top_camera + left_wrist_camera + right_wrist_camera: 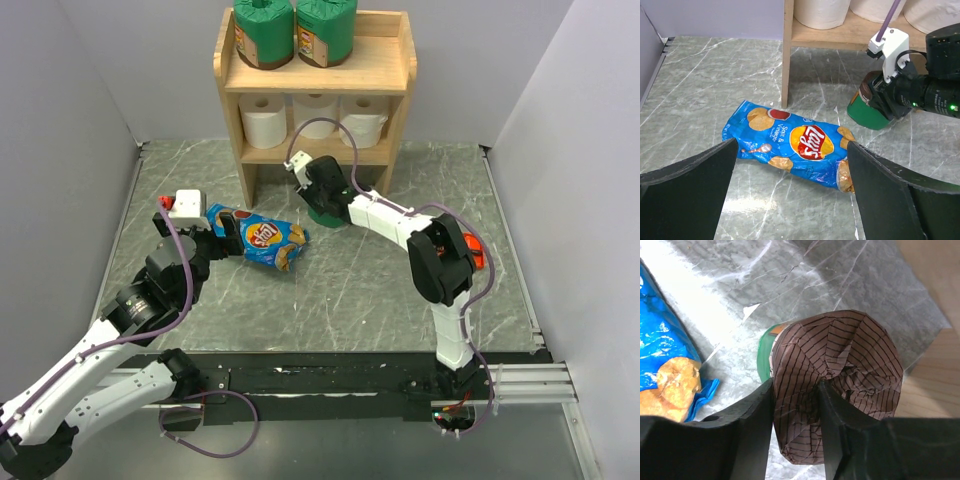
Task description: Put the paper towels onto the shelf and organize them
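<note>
The light-wood shelf point(385, 75) holds two green-wrapped paper towels point(265, 30) on its top board and three white rolls point(317, 112) on the lower tier. A third green roll point(850, 355) stands on the table in front of the shelf, brown striped end up. My right gripper point(795, 405) is shut on it from above, one finger sunk into the crumpled centre and the other outside the rim. The same roll point(865, 112) shows in the left wrist view under that gripper. My left gripper point(790, 200) hangs open high above the table, holding nothing.
A blue chip bag point(262, 240) lies on the marble table left of the held roll, close to the shelf's left leg point(787, 55). An orange package point(476, 250) lies at the right, mostly hidden behind my right arm. Grey walls close in both sides.
</note>
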`<action>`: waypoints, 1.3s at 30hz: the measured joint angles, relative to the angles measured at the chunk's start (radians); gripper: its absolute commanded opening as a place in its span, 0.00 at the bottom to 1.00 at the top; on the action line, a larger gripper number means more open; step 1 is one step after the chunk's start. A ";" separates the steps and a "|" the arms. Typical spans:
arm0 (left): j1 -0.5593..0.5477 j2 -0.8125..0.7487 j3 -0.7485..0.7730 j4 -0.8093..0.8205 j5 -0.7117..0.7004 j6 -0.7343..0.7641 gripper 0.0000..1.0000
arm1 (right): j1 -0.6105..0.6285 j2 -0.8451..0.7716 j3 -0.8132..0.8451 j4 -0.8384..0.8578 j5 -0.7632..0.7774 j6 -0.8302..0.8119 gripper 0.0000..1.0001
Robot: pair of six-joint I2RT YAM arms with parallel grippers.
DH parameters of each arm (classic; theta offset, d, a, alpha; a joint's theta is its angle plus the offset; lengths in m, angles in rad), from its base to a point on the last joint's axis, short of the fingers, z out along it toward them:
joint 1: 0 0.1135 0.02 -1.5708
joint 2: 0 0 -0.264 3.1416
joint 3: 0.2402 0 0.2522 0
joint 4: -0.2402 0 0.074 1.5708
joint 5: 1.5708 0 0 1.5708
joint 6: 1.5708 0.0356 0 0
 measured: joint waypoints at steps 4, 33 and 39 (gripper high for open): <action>0.001 0.000 0.000 0.000 0.000 0.000 0.96 | 0.000 -0.031 -0.033 0.000 -0.015 0.023 0.38; 0.002 0.011 0.000 0.000 0.015 0.000 0.96 | -0.188 -0.784 -0.718 -0.109 -0.426 0.575 0.79; 0.002 0.001 -0.001 0.000 0.006 0.000 0.96 | -0.020 -0.855 -0.598 -0.201 -0.163 0.603 0.84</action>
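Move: Beneath the lower shelf, the right hand already pinches the brown top of the green paper towel roll, whose middle is roughly 2 cm ahead, 2 cm right and 5 cm below. From this hand the shelf's right leg stands about 3 cm ahead and 16 cm right, and the chip bag lies some 6 cm back, 16 cm left and 9 cm lower. From the left hand the roll is about 22 cm ahead, 28 cm right and 25 cm lower. Drawing back about 20 cm with the brown end still pinched, the right hand brings the roll out from under the shelf, rising a few centimetres and dipping again while the wrist rolls its left side up some 35 degrees and tips down. Then the fingers open and let go, and the hand shifts right and climbs clear above the roll. ##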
